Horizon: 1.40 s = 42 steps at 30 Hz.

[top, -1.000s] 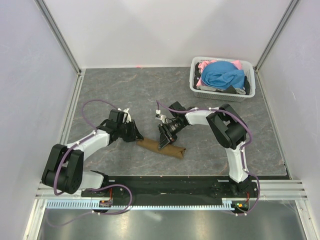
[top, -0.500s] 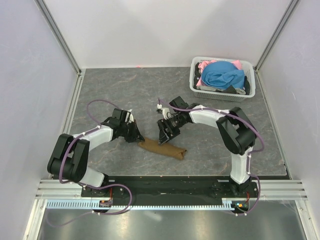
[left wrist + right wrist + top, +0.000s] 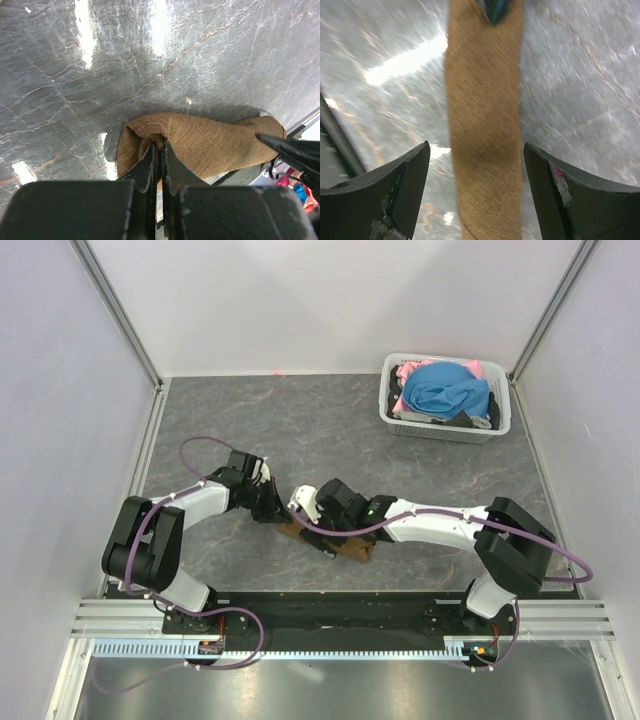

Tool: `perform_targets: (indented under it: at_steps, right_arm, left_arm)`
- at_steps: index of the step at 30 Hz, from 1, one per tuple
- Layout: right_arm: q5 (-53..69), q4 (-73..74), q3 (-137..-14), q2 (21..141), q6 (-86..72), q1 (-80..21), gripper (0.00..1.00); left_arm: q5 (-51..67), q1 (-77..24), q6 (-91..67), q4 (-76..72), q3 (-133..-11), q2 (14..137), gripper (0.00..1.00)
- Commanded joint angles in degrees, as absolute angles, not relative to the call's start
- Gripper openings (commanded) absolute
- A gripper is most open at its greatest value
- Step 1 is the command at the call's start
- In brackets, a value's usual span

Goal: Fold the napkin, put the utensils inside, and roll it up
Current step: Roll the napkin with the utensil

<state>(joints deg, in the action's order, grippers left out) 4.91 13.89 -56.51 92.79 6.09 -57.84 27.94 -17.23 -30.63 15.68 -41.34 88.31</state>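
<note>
The brown napkin (image 3: 356, 548) lies rolled into a tube on the table, near the front middle. My left gripper (image 3: 272, 512) is at the roll's left end. In the left wrist view its fingertips (image 3: 150, 152) are shut on a small fold of the napkin (image 3: 210, 145) at that end. My right gripper (image 3: 333, 538) hangs low over the roll's middle. In the right wrist view it (image 3: 476, 145) stands open astride the napkin (image 3: 482, 125), a gap on each side. The utensils are hidden.
A white basket (image 3: 400, 422) with blue and pink clothes (image 3: 445, 390) stands at the back right. White walls enclose the grey marbled table (image 3: 250, 420). The black base rail (image 3: 330, 605) runs just in front of the roll.
My right arm has swung forward over the roll, its jaws spreading wider. My left gripper has closed at the roll's left end.
</note>
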Motion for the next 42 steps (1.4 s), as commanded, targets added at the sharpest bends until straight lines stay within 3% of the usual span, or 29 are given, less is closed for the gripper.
perform_targets:
  at_steps: [1, 14, 18, 21, 22, 25, 28, 32, 42]
  right_arm:
    - [-4.5, 9.2, -54.9, 92.7, 10.4, -60.0, 0.84]
    - [-0.8, 13.2, -58.4, 100.7, 8.5, -59.3, 0.80]
    - [5.6, 14.7, -59.7, 101.7, 6.9, -56.3, 0.69]
    - [12.6, 16.4, -60.6, 102.9, 5.6, -52.6, 0.53]
    - [17.2, 16.9, -60.8, 103.3, 5.2, -51.6, 0.46]
    - [24.7, 18.5, -61.9, 105.4, 3.7, -48.2, 0.39]
    - [30.2, 19.7, -63.0, 107.8, 1.6, -45.2, 0.37]
    - [38.4, 20.0, -64.4, 111.9, 0.0, -40.8, 0.37]
    - [47.9, 19.4, -66.1, 118.2, -3.5, -36.7, 0.37]
  left_arm:
    - [29.8, -16.9, -28.5, 17.8, -43.4, 89.0, 0.02]
    - [30.2, -16.9, -27.9, 18.6, -44.6, 89.7, 0.02]
    - [30.7, -16.9, -27.2, 18.5, -44.9, 89.5, 0.02]
    - [30.1, -16.9, -26.7, 18.5, -45.5, 88.0, 0.23]
    - [29.8, -16.8, -26.5, 18.5, -46.0, 87.5, 0.36]
    - [27.7, -16.8, -26.2, 18.5, -46.8, 84.6, 0.57]
    - [24.4, -16.8, -25.8, 18.6, -46.6, 81.2, 0.68]
    - [21.4, -16.8, -25.6, 18.6, -45.6, 78.4, 0.72]
    - [25.7, -16.9, -28.6, 11.3, -41.3, 80.7, 0.71]
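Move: The rolled napkin's middle lies about 4 cm below the open right hand, some 1 cm ahead and 2 cm to its right. Its left end is some 7 cm to that hand's left, 4 cm ahead and 4 cm lower; its right end some 10 cm to the hand's right and 1 cm back, also 4 cm lower. From the left hand, already pinching that left end, the middle lies about 8 cm right, 4 cm back and 1 cm lower. The napkin roll is taken near its middle by the right hand, which sinks about 4 cm over it, closes on it, then eases some 3 cm forward while the wrist swings the fingertips back towards the base by about 40 degrees. The left hand keeps its pinch on the left end, then opens wide, lets go, rises about 5 cm and moves 2 cm forward, and dips slightly. ##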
